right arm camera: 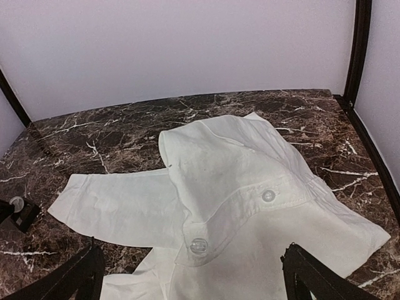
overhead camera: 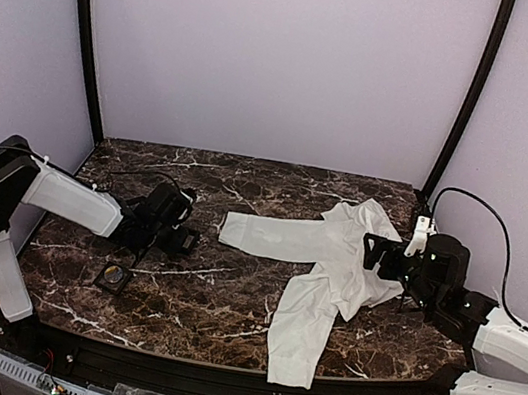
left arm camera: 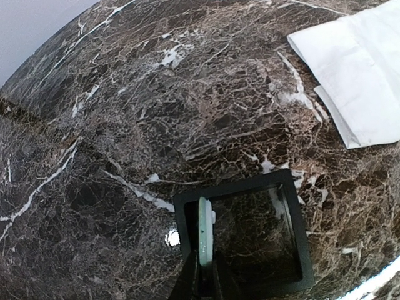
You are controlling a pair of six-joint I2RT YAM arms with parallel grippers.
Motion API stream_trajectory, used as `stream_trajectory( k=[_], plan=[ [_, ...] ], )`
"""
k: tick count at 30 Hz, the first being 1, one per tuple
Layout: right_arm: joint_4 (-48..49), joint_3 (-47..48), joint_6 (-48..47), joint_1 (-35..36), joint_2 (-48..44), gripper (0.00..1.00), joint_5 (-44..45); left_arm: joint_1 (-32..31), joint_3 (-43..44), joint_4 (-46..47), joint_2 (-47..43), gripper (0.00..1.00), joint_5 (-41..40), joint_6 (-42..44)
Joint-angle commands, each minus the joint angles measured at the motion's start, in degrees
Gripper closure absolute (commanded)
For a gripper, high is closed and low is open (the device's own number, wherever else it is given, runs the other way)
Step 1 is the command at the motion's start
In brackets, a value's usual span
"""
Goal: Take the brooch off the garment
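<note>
The brooch (left arm camera: 205, 228), a small pale round pin seen edge-on, is pinched between the fingers of my left gripper (left arm camera: 205, 265), which is shut on it. It hangs just over the left inner edge of a small black square tray (left arm camera: 237, 188). In the top view the left gripper (overhead camera: 180, 234) is at the table's left, well away from the garment (overhead camera: 335, 260). The garment is a white shirt spread at centre-right, with two clear buttons showing (right arm camera: 237, 212). My right gripper (right arm camera: 197, 281) hovers open over the shirt's right side with nothing between its fingers (right arm camera: 81, 275).
A second small black tray (overhead camera: 113, 279) with a round thing in it lies near the front left. A shirt sleeve (left arm camera: 362, 69) reaches toward the left gripper's tray. Black frame posts (overhead camera: 88, 36) stand at the back corners against pale walls.
</note>
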Motion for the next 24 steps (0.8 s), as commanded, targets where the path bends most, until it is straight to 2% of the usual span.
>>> stream_trajectory(
  k=[1,6,13,15,17,19,21,24],
  plan=[
    [0.79,-0.69,0.23,0.49,0.84,0.01,-0.16,0.24,1.34,-1.29,-0.14,0.88,0.62,0.72],
    [0.84,-0.61,0.15,0.49,1.47,0.01,0.16,0.24,0.98,-0.76,-0.5,0.73,4.44,0.76],
    [0.82,-0.52,-0.1,0.49,1.72,0.01,0.38,0.3,-1.29,0.99,-4.0,0.6,10.29,0.31],
    [1.03,-0.52,-0.19,0.49,1.79,0.01,0.08,0.28,-2.49,2.14,-6.06,0.51,12.64,0.11],
    [1.45,-0.52,-0.4,0.49,1.99,0.01,-0.2,0.29,-3.45,3.25,-8.39,0.39,15.26,0.35],
    [1.98,-0.38,-0.84,0.49,2.54,0.01,-0.64,0.32,-4.12,3.82,-10.21,0.22,16.64,0.49],
    [2.51,0.09,-1.06,0.43,3.5,0.01,-0.79,0.43,-4.48,4.04,-12.06,0.12,16.81,0.62],
    [3.38,1.04,-2.09,-0.25,5.57,0.01,-1.05,1.32,-4.61,4.19,-13.21,0.04,16.36,0.91]
  ],
)
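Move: I'm holding the brooch on edge over the left part of the empty black tray; the tray's middle is about 1 cm ahead of my left hand, 2 cm to its right and 2 cm below. The garment's sleeve end lies roughly 4 cm ahead and 9 cm right, the filled tray some 12 cm back and 9 cm left, both about 3 cm down. From my right hand, the black tray is about 8 cm ahead, 27 cm left and 17 cm below. I let the brooch go into the black tray: my left fingers spread from almost shut to nearly wide open while that hand edges right, towards the sleeve, and slightly back. Then I lift it clear, about 5 cm up from where it began and 3.5 cm to the right, drawing back 2 cm, with the wrist rolling some 15 degrees, left side down, and turning a little clockwise. ##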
